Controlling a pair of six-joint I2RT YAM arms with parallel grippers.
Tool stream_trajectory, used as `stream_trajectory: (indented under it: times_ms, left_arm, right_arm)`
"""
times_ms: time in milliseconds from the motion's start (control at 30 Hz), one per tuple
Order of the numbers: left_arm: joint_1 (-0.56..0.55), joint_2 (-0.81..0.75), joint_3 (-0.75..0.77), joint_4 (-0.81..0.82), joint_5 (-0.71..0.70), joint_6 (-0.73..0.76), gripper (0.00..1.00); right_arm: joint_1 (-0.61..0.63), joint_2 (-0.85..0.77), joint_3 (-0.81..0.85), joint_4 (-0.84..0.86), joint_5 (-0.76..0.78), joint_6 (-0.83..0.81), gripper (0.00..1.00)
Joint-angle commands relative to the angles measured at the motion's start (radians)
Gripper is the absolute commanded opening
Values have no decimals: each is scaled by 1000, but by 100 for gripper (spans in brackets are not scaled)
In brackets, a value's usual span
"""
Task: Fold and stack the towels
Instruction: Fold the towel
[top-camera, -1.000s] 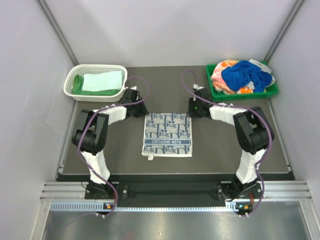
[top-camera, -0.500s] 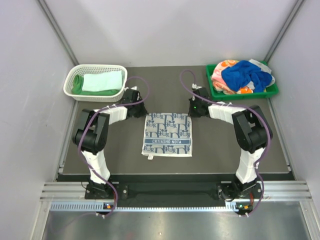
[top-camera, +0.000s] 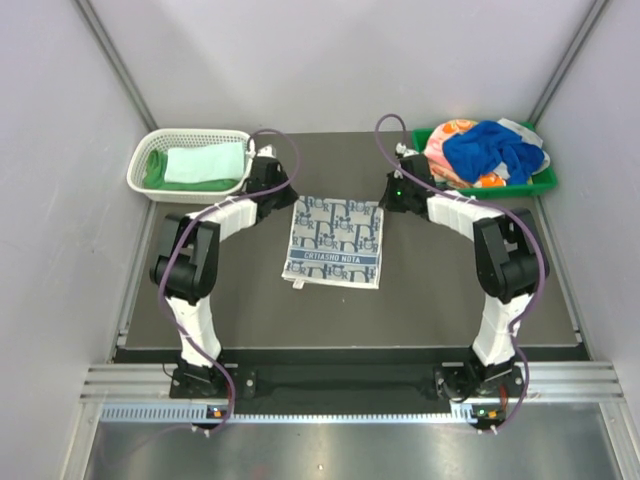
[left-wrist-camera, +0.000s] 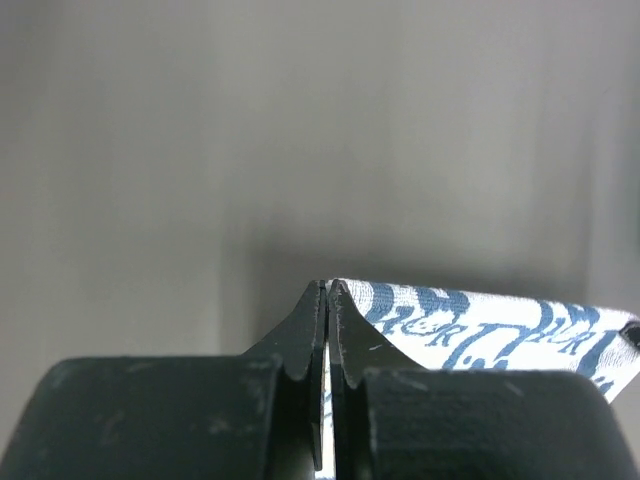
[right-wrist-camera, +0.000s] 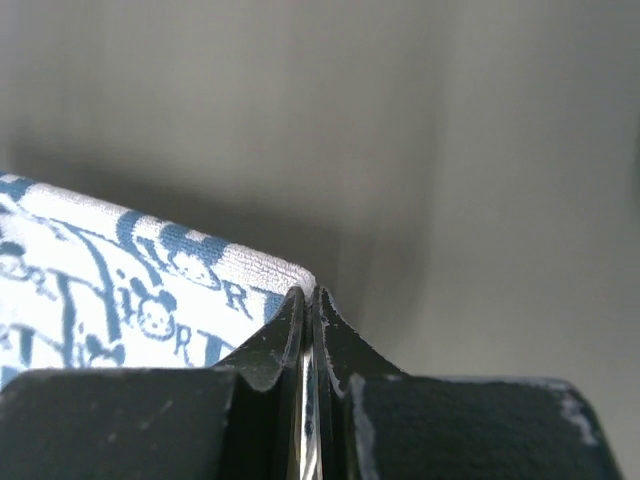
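Observation:
A white towel with grey-blue lettering (top-camera: 335, 240) lies mid-table. Its far edge is lifted off the mat. My left gripper (top-camera: 283, 196) is shut on its far left corner, and the towel (left-wrist-camera: 480, 325) shows to the right of the closed tips (left-wrist-camera: 327, 290). My right gripper (top-camera: 386, 197) is shut on its far right corner, and the towel (right-wrist-camera: 130, 290) shows to the left of the closed tips (right-wrist-camera: 308, 297). A pale mint towel (top-camera: 205, 160) lies folded on a bright green one (top-camera: 157, 170) in the basket. A royal blue towel (top-camera: 490, 147) and an orange-pink print towel (top-camera: 445, 155) lie bunched in the tray.
The white mesh basket (top-camera: 140, 185) stands at the far left. The green plastic tray (top-camera: 430, 185) stands at the far right, just behind my right gripper. Grey walls close in the back and both sides.
Both grippers have moved toward the back of the table with the towel's far corners, raising that edge and pulling the towel farther back.

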Motion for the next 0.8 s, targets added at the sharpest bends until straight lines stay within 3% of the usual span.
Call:
stream_trajectory:
  times_ms: [0, 233, 767]
  left_arm:
    - [16, 20, 54, 95, -11, 2, 0]
    - [24, -46, -18, 178, 7, 9, 0]
    - [24, -297, -400, 302, 50, -21, 0]
  right_arm:
    - [-24, -6, 56, 84, -49, -28, 2]
    - [-28, -67, -9, 180, -101, -42, 3]
    - [34, -328, -370, 280, -86, 17, 2]
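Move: Each hand still pinches a far corner of the patterned towel, lifted some 6 cm off the table. For the left hand the towel's near left corner is about 20 cm back and 2 cm left; for the right hand the towel's near right corner is roughly 20 cm back and 1 cm left, 5 cm lower. The white basket stands about 27 cm left and 11 cm ahead of the left hand, the green bin some 28 cm right and 14 cm ahead of the right. Forward and up first by a scant 2 cm, then straight into a reverse: both hands together draw the pinched far edge back over the towel towards its near edge, ending about 6 cm nearer the base than they began. They stay at much the same low height, fingertips tilting up slightly, fingers shut on the cloth throughout. ##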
